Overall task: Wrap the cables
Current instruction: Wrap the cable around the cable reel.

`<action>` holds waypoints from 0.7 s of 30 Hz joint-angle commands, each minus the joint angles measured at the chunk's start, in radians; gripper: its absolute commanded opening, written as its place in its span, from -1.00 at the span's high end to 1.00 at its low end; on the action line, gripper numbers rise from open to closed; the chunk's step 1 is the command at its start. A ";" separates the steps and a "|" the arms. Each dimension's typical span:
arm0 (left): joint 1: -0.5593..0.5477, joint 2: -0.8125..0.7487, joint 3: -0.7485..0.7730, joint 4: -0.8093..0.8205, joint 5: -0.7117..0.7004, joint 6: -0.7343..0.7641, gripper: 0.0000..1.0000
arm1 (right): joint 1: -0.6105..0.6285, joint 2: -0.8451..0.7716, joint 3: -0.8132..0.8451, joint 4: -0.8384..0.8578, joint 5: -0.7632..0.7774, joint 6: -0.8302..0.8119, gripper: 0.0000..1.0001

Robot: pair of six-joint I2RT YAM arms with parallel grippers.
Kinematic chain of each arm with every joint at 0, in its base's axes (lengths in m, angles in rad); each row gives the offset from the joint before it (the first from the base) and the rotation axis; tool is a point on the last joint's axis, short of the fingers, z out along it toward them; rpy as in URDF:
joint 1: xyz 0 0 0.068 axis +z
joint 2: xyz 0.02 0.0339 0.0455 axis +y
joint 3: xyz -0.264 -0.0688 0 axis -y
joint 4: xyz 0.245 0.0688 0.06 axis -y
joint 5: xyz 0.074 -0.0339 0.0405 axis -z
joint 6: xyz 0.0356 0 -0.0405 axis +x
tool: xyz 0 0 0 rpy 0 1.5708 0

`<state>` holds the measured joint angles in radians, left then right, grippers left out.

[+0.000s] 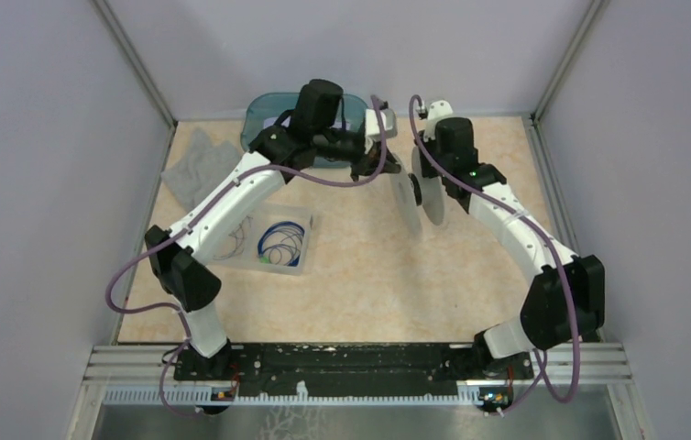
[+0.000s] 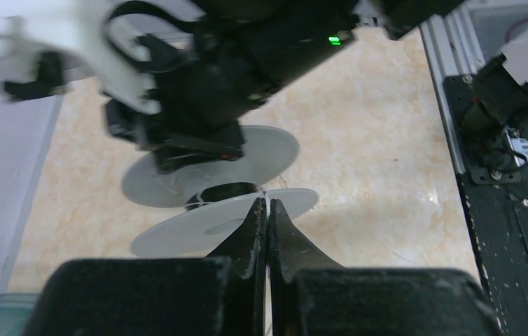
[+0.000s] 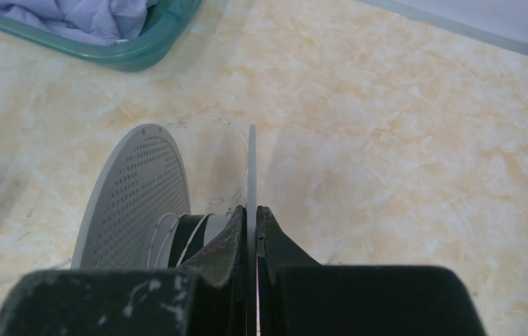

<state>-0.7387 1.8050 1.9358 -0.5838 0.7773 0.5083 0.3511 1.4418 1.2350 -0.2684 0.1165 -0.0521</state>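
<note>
A white spool with two round flanges and a black core hangs above the table (image 1: 422, 194). My right gripper (image 1: 426, 176) is shut on the edge of one flange (image 3: 252, 168). The other flange is perforated (image 3: 135, 192). A few turns of the whitish cable (image 3: 177, 238) lie on the core. My left gripper (image 2: 267, 203) is shut on the thin whitish cable (image 2: 266, 197) just beside the spool (image 2: 212, 161). In the top view the left gripper (image 1: 362, 170) sits left of the spool. Blue cables (image 1: 279, 241) lie coiled in a clear tray (image 1: 298, 266).
A teal bin (image 1: 264, 108) with cloth inside stands at the back, under the left arm. A grey cloth (image 1: 191, 165) lies at the back left. A loose loop of whitish cable (image 3: 230, 129) trails beyond the spool. Walls close in on three sides.
</note>
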 commanded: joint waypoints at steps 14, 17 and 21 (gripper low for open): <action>0.160 0.091 -0.020 0.332 0.062 -0.329 0.99 | 0.055 -0.090 -0.019 0.044 -0.252 -0.026 1.00; 0.185 0.100 -0.043 0.357 0.027 -0.361 0.99 | 0.056 -0.101 -0.012 0.031 -0.285 -0.028 1.00; 0.226 0.100 -0.104 0.400 -0.016 -0.400 0.99 | 0.055 -0.111 0.009 0.002 -0.333 -0.025 1.00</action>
<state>-0.5503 1.8961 1.8790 -0.2684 0.8005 0.1715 0.3973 1.4067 1.2037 -0.2966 -0.1375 -0.0719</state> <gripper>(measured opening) 0.008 0.023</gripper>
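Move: Below the left hand, which holds the cable, the reel's hub lies about 5 cm to the right, 7 cm ahead and 15 cm down. At table height, the teal bin is some 38 cm ahead and 20 cm to the left of that hand, and the cable tray about 5 cm ahead and 25 cm to the left. From the right hand, pinching the reel's right disc, the hub is about 3 cm back, 4 cm left and 7 cm down. Sweeping forward about 10 cm and drifting 3 cm left at nearly the same height, the left hand carries the pinched cable high past the hub to its far side, its fingers swinging some 15 degrees counter-clockwise. Meanwhile the right hand, still gripping the disc, brings the reel about 5 cm left and 3 cm back, turning it counter-clockwise about 15 degrees. ##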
